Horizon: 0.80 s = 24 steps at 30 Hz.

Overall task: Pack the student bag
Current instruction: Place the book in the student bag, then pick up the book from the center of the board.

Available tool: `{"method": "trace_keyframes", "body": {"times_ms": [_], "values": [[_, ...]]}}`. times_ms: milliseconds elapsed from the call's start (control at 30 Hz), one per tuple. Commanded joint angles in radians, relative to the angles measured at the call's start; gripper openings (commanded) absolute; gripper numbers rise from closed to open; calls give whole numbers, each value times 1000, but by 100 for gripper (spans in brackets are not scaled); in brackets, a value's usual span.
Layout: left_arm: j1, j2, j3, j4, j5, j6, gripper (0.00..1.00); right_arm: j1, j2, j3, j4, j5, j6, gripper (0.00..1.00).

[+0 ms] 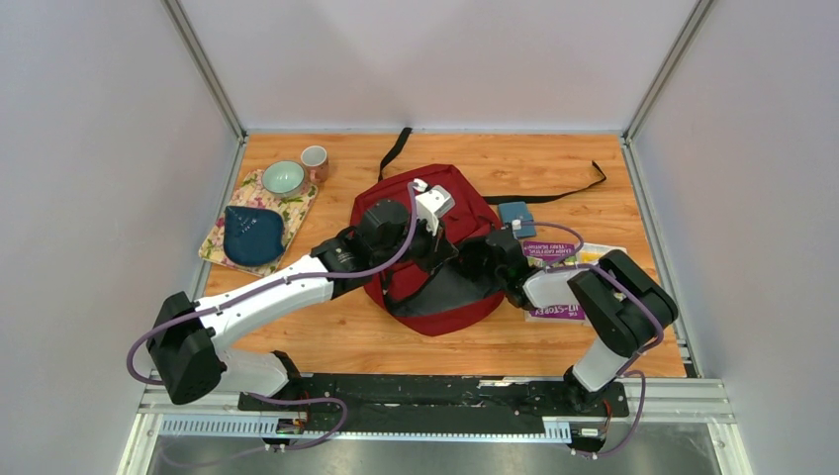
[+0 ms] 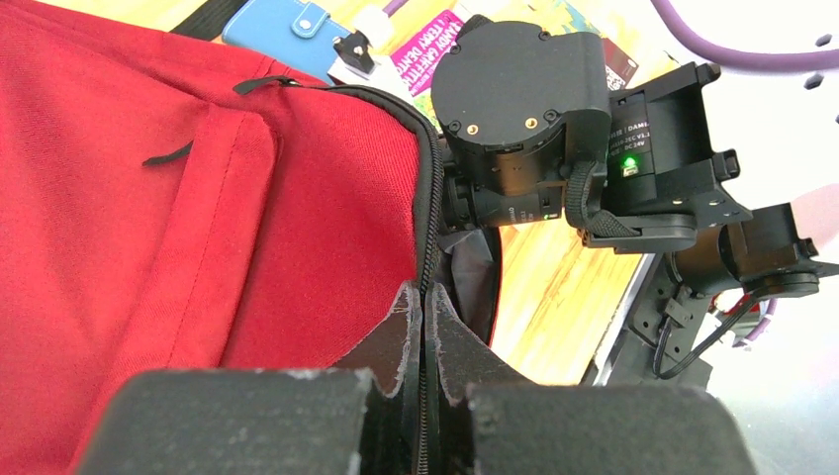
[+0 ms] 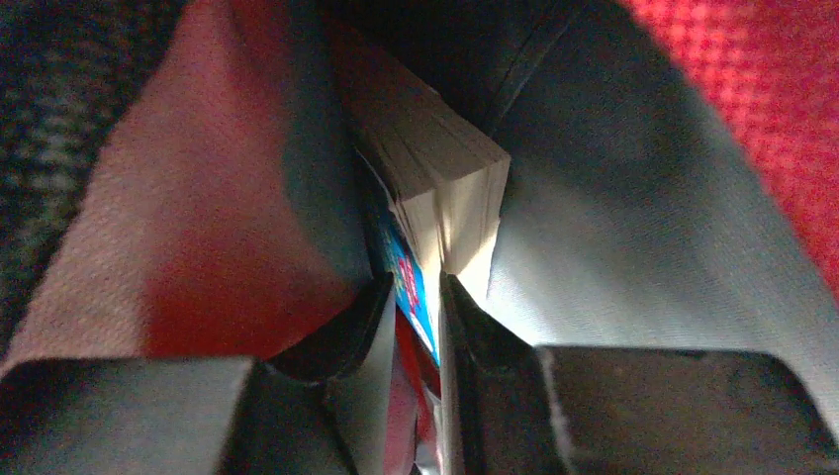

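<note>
The student bag (image 1: 465, 203) is a dark red backpack lying in the middle of the table, its mouth turned toward the arms. My left gripper (image 2: 423, 297) is shut on the black zipper edge (image 2: 428, 198) of the bag's opening and holds it up; in the top view the left gripper (image 1: 438, 255) sits over the bag's mouth. My right gripper (image 3: 416, 297) is inside the bag, between red fabric (image 3: 228, 228) and grey lining (image 3: 613, 228). It is slightly open at the edge of a thick book (image 3: 445, 168) with a blue cover. From above, the right gripper (image 1: 482, 263) is mostly hidden in the opening.
A teal wallet (image 1: 515, 214) lies just right of the bag. Books and booklets (image 1: 559, 252) lie under the right arm. At the far left a floral mat (image 1: 297, 203) carries a dark blue pouch (image 1: 252, 235) and a green bowl (image 1: 283, 178), with a cup (image 1: 315, 158) beside it. Black straps (image 1: 554, 193) trail toward the back.
</note>
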Motion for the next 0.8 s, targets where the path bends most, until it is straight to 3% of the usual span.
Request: {"method": "trace_keyframes", "body": {"times_ms": [0,133,233,467,567,667,767], "values": [[-8,-41,2,60,26,-19,0,10,5,16,78,30,2,26],[-6,-58,-12,52,-9,-12,0,4,-136,-49,6,33,-102,36],[-6,-71,-30,54,-41,-9,0,1,-308,-59,-155,24,-244,43],[-6,-96,-62,23,-64,4,0,-2,-740,-67,-726,42,-449,47],[-6,-116,-107,14,-63,2,0,-2,-945,-102,-929,140,-469,50],[-6,-111,-145,20,-20,-5,0,-18,-1143,-99,-1102,260,-470,60],[-8,-78,-180,46,37,-65,0,-32,-1281,-58,-1190,344,-489,65]]}}
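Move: The right hand is deep in the student bag at the book's near edge; the book's middle lies about 8 cm ahead, 6 cm to its left and slightly below. The bag's mouth is centred some 9 cm back and 2 cm left of that hand. The blue wallet lies about 9 cm ahead and 14 cm right of it, the purple book 8 cm back and 24 cm right. From the left hand, the book is roughly 16 cm ahead, 2 cm left and 16 cm below. Up first, then back and to the right, the right hand lets the book's edge go and pulls out of the bag's mouth, about 10 cm up, 11 back and 12 right, its fingers opening wide and the wrist turning some 25 degrees. The left hand, still pinching the zip edge, then sinks a few centimetres and eases left and slightly back. ##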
